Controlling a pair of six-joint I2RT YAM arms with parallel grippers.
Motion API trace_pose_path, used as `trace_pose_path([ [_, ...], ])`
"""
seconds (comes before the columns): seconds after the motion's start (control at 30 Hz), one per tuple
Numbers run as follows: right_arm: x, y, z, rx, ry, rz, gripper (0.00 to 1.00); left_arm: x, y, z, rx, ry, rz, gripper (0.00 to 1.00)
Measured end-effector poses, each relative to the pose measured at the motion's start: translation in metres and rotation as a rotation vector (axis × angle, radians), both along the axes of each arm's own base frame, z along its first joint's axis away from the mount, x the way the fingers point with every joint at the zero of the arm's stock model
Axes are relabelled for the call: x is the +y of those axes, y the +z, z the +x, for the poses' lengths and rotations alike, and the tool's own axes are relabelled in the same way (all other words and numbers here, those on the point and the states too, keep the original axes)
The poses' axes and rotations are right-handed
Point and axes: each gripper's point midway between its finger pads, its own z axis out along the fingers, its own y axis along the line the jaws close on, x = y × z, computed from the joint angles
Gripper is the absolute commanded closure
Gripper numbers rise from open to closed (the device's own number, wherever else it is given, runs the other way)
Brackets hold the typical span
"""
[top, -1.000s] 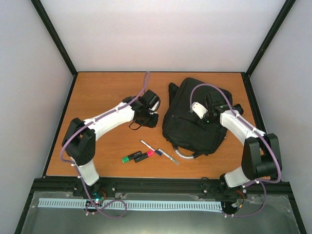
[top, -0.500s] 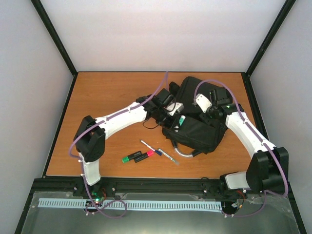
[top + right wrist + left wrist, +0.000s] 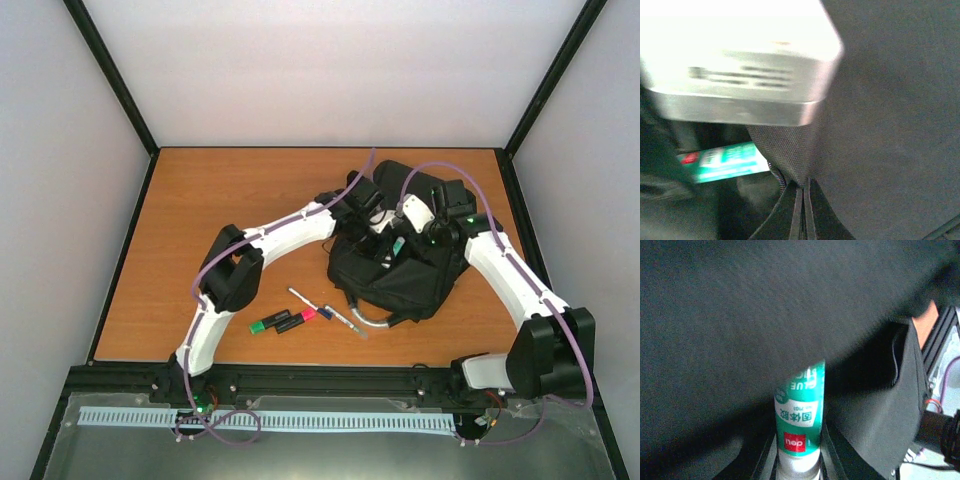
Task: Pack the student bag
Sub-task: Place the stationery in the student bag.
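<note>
The student bag (image 3: 400,275) is a black backpack lying at the table's right middle. My left gripper (image 3: 388,238) reaches over its opening, shut on a green and white glue stick (image 3: 398,245). In the left wrist view the glue stick (image 3: 799,422) stands between the fingers of the left gripper (image 3: 799,467), its tip under dark bag fabric (image 3: 740,315). My right gripper (image 3: 424,228) is shut on the bag's fabric edge; the right wrist view shows the right gripper (image 3: 802,190) pinching that edge (image 3: 790,150) by the zip, with the glue stick (image 3: 725,162) to the left.
A green marker (image 3: 267,323), a pink-tipped black marker (image 3: 298,319) and two thin pens (image 3: 335,314) lie on the wooden table (image 3: 220,200) in front of the bag. The bag's grey loop handle (image 3: 375,319) curls toward the near edge. Black frame posts border the table.
My left arm has swung right from the table's middle, carrying the glue stick to the bag's opening. The right gripper has shut on the bag's edge.
</note>
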Motion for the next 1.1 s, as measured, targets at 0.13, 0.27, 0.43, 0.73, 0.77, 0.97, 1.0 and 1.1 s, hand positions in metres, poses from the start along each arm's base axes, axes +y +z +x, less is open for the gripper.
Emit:
trace_pose_path([
  [0.13, 0.004, 0.002, -0.004, 0.008, 0.015, 0.021, 0.97, -0.005, -0.008, 0.02, -0.018, 0.034, 0.015, 0.99],
  [0.27, 0.006, 0.001, -0.006, 0.015, 0.024, 0.035, 0.81, -0.002, -0.013, 0.032, -0.013, 0.079, 0.03, 0.99],
  [0.43, 0.009, 0.002, -0.01, -0.001, 0.042, 0.052, 0.53, 0.004, -0.013, 0.046, -0.017, 0.12, 0.028, 0.99],
  [0.73, 0.005, -0.019, -0.017, 0.013, 0.037, 0.034, 0.39, 0.003, -0.013, 0.047, -0.025, 0.121, 0.01, 0.99],
  [0.77, 0.005, -0.021, -0.017, 0.01, 0.036, 0.032, 0.39, 0.003, -0.012, 0.047, -0.024, 0.118, 0.003, 0.99],
  [0.97, 0.005, -0.036, -0.019, -0.014, 0.04, -0.037, 0.34, 0.0, -0.006, 0.042, 0.003, 0.096, -0.033, 0.99],
  [1.0, 0.005, -0.038, -0.019, -0.019, 0.041, -0.048, 0.16, -0.001, -0.005, 0.041, 0.008, 0.093, -0.037, 0.99],
  [1.1, 0.004, -0.04, -0.017, -0.038, 0.036, -0.079, 0.0, -0.002, -0.003, 0.039, 0.021, 0.083, -0.049, 0.99],
])
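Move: The left hand holds the glue stick, its middle about 2 cm ahead, 2 cm right and 2 cm below. The bag opening lies roughly 4 cm ahead of that hand, 5 cm to its right and 3 cm down; the bag handle is some 15 cm back and 4 cm left, the clear pen 16 cm back and 11 cm left, both about 10 cm lower. The right hand pinches the bag flap at its fingertips, with the opening about 3 cm left, 1 cm back and 6 cm below. Keeping its grip on the glue stick's white end, the left hand pushes it forward about 5 cm and slightly down into the bag opening under the raised flap, turning a little counter-clockwise, then holds there and eases back a centimetre. The right hand first keeps the flap pinched while drifting slightly back and left, then spreads its fingers wide to let the flap go and sinks about 4 cm, with the flap edge between its open fingers beside the left gripper. ##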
